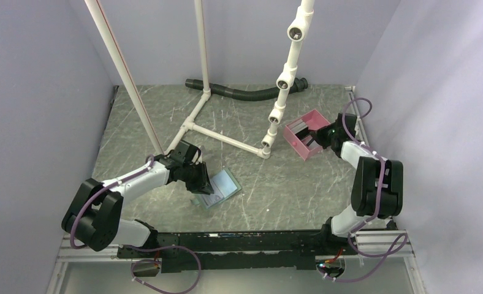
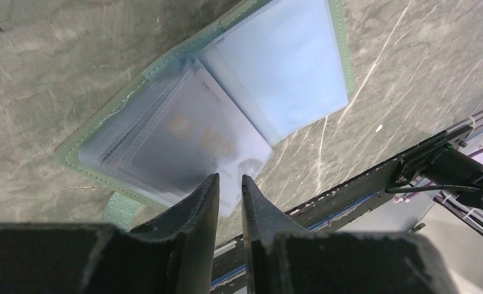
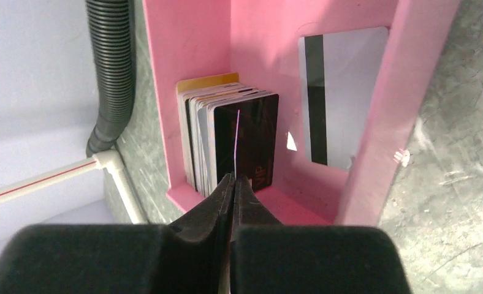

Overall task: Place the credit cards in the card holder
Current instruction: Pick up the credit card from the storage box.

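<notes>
The card holder (image 1: 222, 188) lies open on the table, sage-green edged with clear pale-blue sleeves (image 2: 288, 67); a grey card shows inside one sleeve (image 2: 196, 135). My left gripper (image 1: 201, 179) hovers at its near corner, fingers (image 2: 209, 195) a narrow gap apart, with the sleeve's corner showing between the tips (image 2: 230, 180). Several credit cards (image 3: 205, 135) stand on edge in the pink tray (image 3: 184, 61), a tan one at the back. My right gripper (image 3: 233, 177) is shut on the near edge of one card (image 3: 236, 141), seen edge-on in front of the black card.
Another grey card with a black stripe (image 3: 343, 92) lies flat on the pink tray's (image 1: 295, 146) floor. A white pipe frame (image 1: 227, 138) and a black ribbed hose (image 1: 245, 93) lie at the back. A black rail (image 1: 239, 242) runs along the near edge.
</notes>
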You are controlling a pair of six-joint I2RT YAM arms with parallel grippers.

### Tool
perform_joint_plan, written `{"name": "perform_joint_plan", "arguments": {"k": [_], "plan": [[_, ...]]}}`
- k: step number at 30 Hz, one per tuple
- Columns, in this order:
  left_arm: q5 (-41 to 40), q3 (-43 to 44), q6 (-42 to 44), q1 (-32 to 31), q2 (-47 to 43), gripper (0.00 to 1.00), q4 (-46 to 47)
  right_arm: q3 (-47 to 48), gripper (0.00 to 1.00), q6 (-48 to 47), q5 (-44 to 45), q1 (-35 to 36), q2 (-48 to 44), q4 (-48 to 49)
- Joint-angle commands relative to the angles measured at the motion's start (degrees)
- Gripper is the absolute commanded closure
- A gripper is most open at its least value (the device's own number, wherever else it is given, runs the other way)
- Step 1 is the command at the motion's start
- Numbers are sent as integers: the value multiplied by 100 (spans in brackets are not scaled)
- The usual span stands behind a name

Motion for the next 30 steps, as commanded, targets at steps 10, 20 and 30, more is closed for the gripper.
{"name": "perform_joint_plan", "arguments": {"k": [10, 20, 30], "plan": [[86, 275, 83, -28, -381, 67, -356, 181, 100, -1752, 557, -1, -2223, -1842], [2269, 659, 384, 113, -706, 43, 789, -384, 100, -3790, 388, 2047, -4333, -3348], [3255, 134, -164, -560, -1182, 26, 2986, -1294, 100, -2802, -4233, 3802, -4356, 378]]}}
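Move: The right hand already pinches a card in the storage box. From it the open card holder lies roughly 38 cm to the left, 21 cm back and 7 cm lower; the box's middle is about 3 cm ahead, 1 cm left and 6 cm down, the card stack 5 cm ahead, 5 cm left and 5 cm down. From the empty left hand, that held card is some 26 cm ahead and 41 cm right, the holder 3 cm ahead, 3 cm right and 5 cm below. Right hand lifts its held card out, swings 25 cm back and 20 left, towards the rising, opening left gripper. ##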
